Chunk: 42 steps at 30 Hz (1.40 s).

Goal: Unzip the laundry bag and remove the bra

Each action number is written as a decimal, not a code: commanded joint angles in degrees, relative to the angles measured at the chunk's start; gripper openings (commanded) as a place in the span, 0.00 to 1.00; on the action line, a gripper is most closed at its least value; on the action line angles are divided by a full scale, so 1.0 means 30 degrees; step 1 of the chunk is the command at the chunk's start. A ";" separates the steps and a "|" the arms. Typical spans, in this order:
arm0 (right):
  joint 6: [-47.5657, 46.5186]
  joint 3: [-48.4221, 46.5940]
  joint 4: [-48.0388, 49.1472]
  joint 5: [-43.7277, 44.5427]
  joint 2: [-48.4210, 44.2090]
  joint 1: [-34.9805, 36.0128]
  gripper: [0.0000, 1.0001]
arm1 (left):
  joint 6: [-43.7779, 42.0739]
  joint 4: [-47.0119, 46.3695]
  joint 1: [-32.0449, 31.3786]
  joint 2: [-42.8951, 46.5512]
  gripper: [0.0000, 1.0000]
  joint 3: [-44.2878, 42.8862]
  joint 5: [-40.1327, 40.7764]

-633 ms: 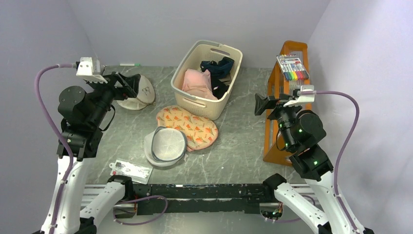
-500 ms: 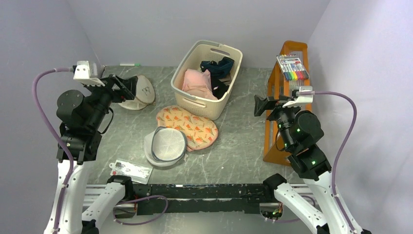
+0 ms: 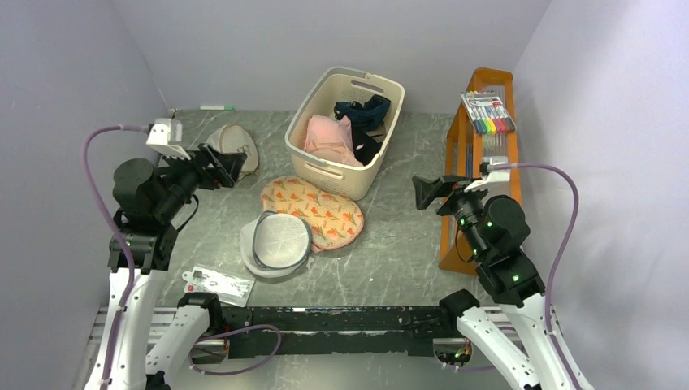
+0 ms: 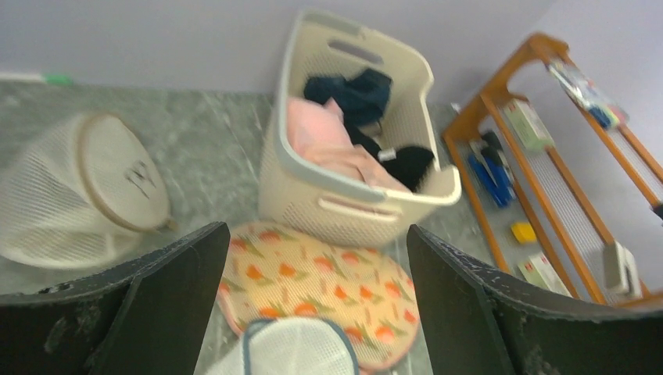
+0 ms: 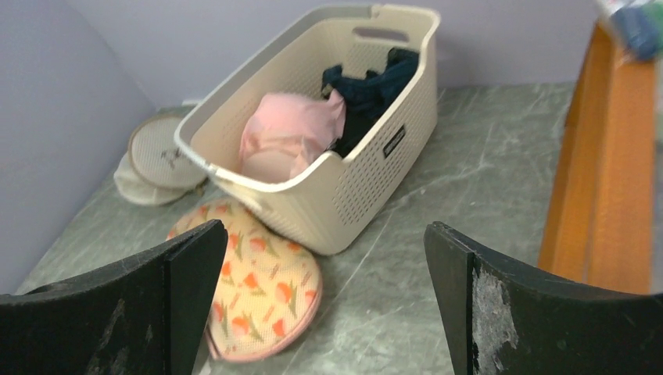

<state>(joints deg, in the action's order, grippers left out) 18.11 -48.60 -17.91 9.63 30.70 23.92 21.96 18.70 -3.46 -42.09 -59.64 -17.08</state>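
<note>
The laundry bag (image 3: pixel 318 210) is a flat peach oval printed with orange carrots, lying zipped on the table in front of the basket. It also shows in the left wrist view (image 4: pixel 328 280) and the right wrist view (image 5: pixel 254 291). The bra is in the basket. My left gripper (image 3: pixel 228 166) hangs open to the left of the bag, above the table, with nothing between its fingers (image 4: pixel 317 248). My right gripper (image 3: pixel 426 192) stands open to the right of the bag, also holding nothing (image 5: pixel 324 248). Neither touches the bag.
A cream basket (image 3: pixel 327 173) holds a pink garment (image 3: pixel 327 138) and a dark navy one (image 3: pixel 363 112). A white mesh dome bag (image 3: pixel 276 242) overlaps the carrot bag's near-left edge. A beige round bag (image 3: pixel 236 145) lies far left. An orange rack (image 3: pixel 465 154) with markers (image 3: pixel 487 112) lines the right side. A clear packet (image 3: pixel 217 284) lies near left.
The left arm has moved slightly right and lower, still by the beige round bag. The right gripper has shifted left and slightly lower. Both stay open.
</note>
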 commanded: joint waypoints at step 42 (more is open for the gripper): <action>0.4375 0.6069 0.4689 -0.5702 0.9939 0.5265 1.00 | 0.6863 -0.1406 -1.3796 -1.1275 0.95 0.6467 0.6883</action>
<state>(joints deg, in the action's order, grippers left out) 29.43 -31.35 -9.34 -5.91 59.83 39.35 43.07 6.48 -49.01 -73.97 -37.76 -6.61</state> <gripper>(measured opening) 0.996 0.954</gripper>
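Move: Below both raised, empty hands lies the orange-patterned laundry bag: from the left hand level with it, some 18 cm right and 37 cm down; from the right hand about 3 cm ahead, 26 cm left and 33 cm down. The grey mesh bag is 8 cm back and 8 cm right of the left hand, on the table too. The laundry basket stands some 18 cm ahead and 17 cm left of the right hand, its middle roughly 22 cm lower. Swooping down and inward with grippers wide open, both hands close on the near right edge of the orange-patterned bag: the left drops about 30 cm while going right and somewhat back, turning clockwise; the right drops 24 cm and goes left, turning counter-clockwise. Both tip their fingers well downward and end a few centimetres apart, still clear of the bag. ##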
